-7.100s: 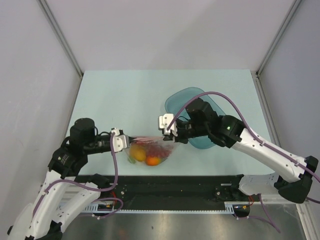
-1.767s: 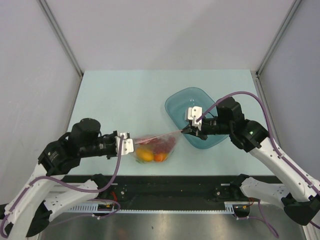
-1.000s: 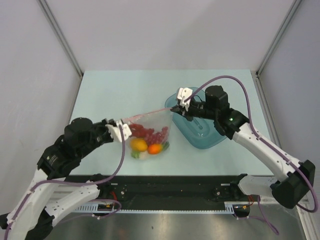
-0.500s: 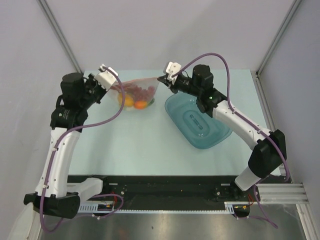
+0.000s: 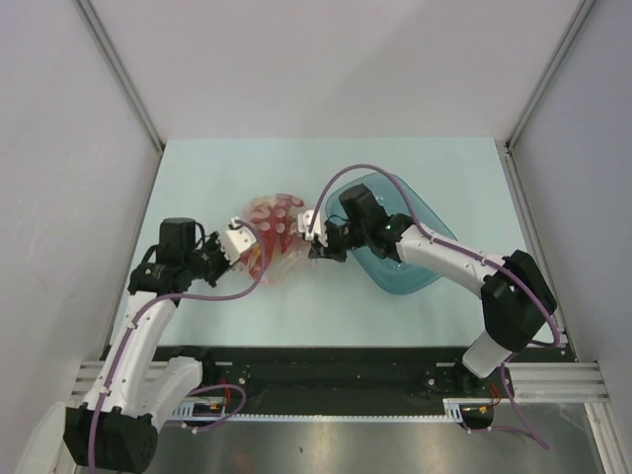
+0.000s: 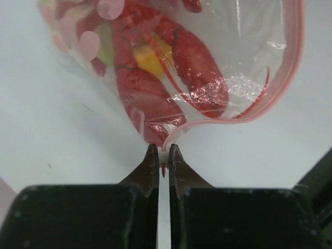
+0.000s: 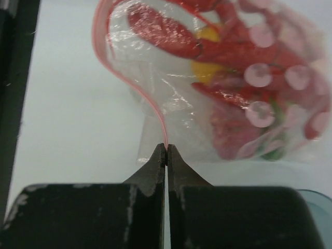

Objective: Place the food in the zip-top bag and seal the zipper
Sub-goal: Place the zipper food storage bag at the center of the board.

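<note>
The zip-top bag [image 5: 275, 233] hangs in the air between my two grippers, with the food inside it. The red lobster [image 6: 155, 72] and a yellow round fruit [image 7: 207, 68] show through the dotted plastic, along with a green piece [image 7: 272, 152]. My left gripper [image 5: 247, 246] [image 6: 163, 151] is shut on the white slider end of the zipper [image 6: 296, 57]. My right gripper [image 5: 314, 247] [image 7: 166, 148] is shut on the other end of the pink zipper [image 7: 154, 115], which sags in a loose curve.
The translucent blue bowl [image 5: 405, 259] sits just right of the bag, under the right arm; its corner shows in the right wrist view [image 7: 314, 199]. Light walls with metal posts surround the table.
Both arms have brought the bag from high at the far side back toward the middle. It is still held up, and the grippers are closer together, so the zipper edge is slack.
</note>
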Motion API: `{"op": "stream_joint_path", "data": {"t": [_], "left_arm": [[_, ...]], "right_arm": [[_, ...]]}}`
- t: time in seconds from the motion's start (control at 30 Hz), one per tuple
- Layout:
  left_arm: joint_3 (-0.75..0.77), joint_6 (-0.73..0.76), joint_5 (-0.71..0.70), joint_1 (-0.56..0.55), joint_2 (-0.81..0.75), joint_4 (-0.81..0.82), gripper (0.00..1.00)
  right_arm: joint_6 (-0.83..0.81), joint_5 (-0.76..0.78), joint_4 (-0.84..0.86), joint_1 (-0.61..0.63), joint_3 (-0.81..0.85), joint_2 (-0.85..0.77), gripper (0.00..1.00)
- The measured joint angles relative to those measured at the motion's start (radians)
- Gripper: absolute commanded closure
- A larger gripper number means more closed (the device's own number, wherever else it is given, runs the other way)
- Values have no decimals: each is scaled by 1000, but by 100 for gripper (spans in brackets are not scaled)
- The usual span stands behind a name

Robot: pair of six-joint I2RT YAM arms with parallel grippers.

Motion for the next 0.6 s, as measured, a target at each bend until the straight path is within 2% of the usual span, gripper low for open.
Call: {"op": "stream_joint_path", "data": {"t": [0.07,0.17,0.2,0.23,0.3,0.37,0.43,0.47,0.6], "left_arm": [[-16,26,30,0,-14,-41,90],[-38,78,83,0,-46,-111,72],[-47,96,99,0,-58,-133,57],[-55,111,109,0,-68,-147,50],[-72,154,133,0,-89,-193,33],[-84,174,144,0,-110,-229,25],[-84,181,147,0,-123,-261,5],[-79,180,148,0,-128,-275,0],[23,134,167,0,-125,-345,0]], "right_arm": [[-17,-6,-32,20,-37,-2,100],[-45,-8,-78,32,-93,-17,100],[-61,-7,-103,37,-110,-25,97],[-72,-7,-119,40,-119,-29,93],[-98,-2,-154,47,-134,-35,64],[-113,6,-187,60,-141,-39,34],[-115,14,-213,73,-146,-52,25],[-113,17,-224,77,-150,-67,15],[-45,35,-225,87,-154,-180,3]]}}
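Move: Both hands hold the zipper edge raised by its ends. For the left hand, the middle of the food-filled bag is about 8 cm ahead, 7 cm to its right and 7 cm below. For the right hand, the bag's middle is some 7 cm ahead, 8 cm to its left and 8 cm below. The empty blue tub is about 18 cm to the right hand's right and 7 cm ahead of it, some 8 cm below. Back towards their bases by about 8 cm and downward, both hands draw the zipper edge out flat over the board; the right sinks about 7 cm and drifts to its right, the left sinks about half as far and swings slightly clockwise. The left fingers open early, the right ones only late; both let go of the zipper ends wide open, then rise a few centimetres. ##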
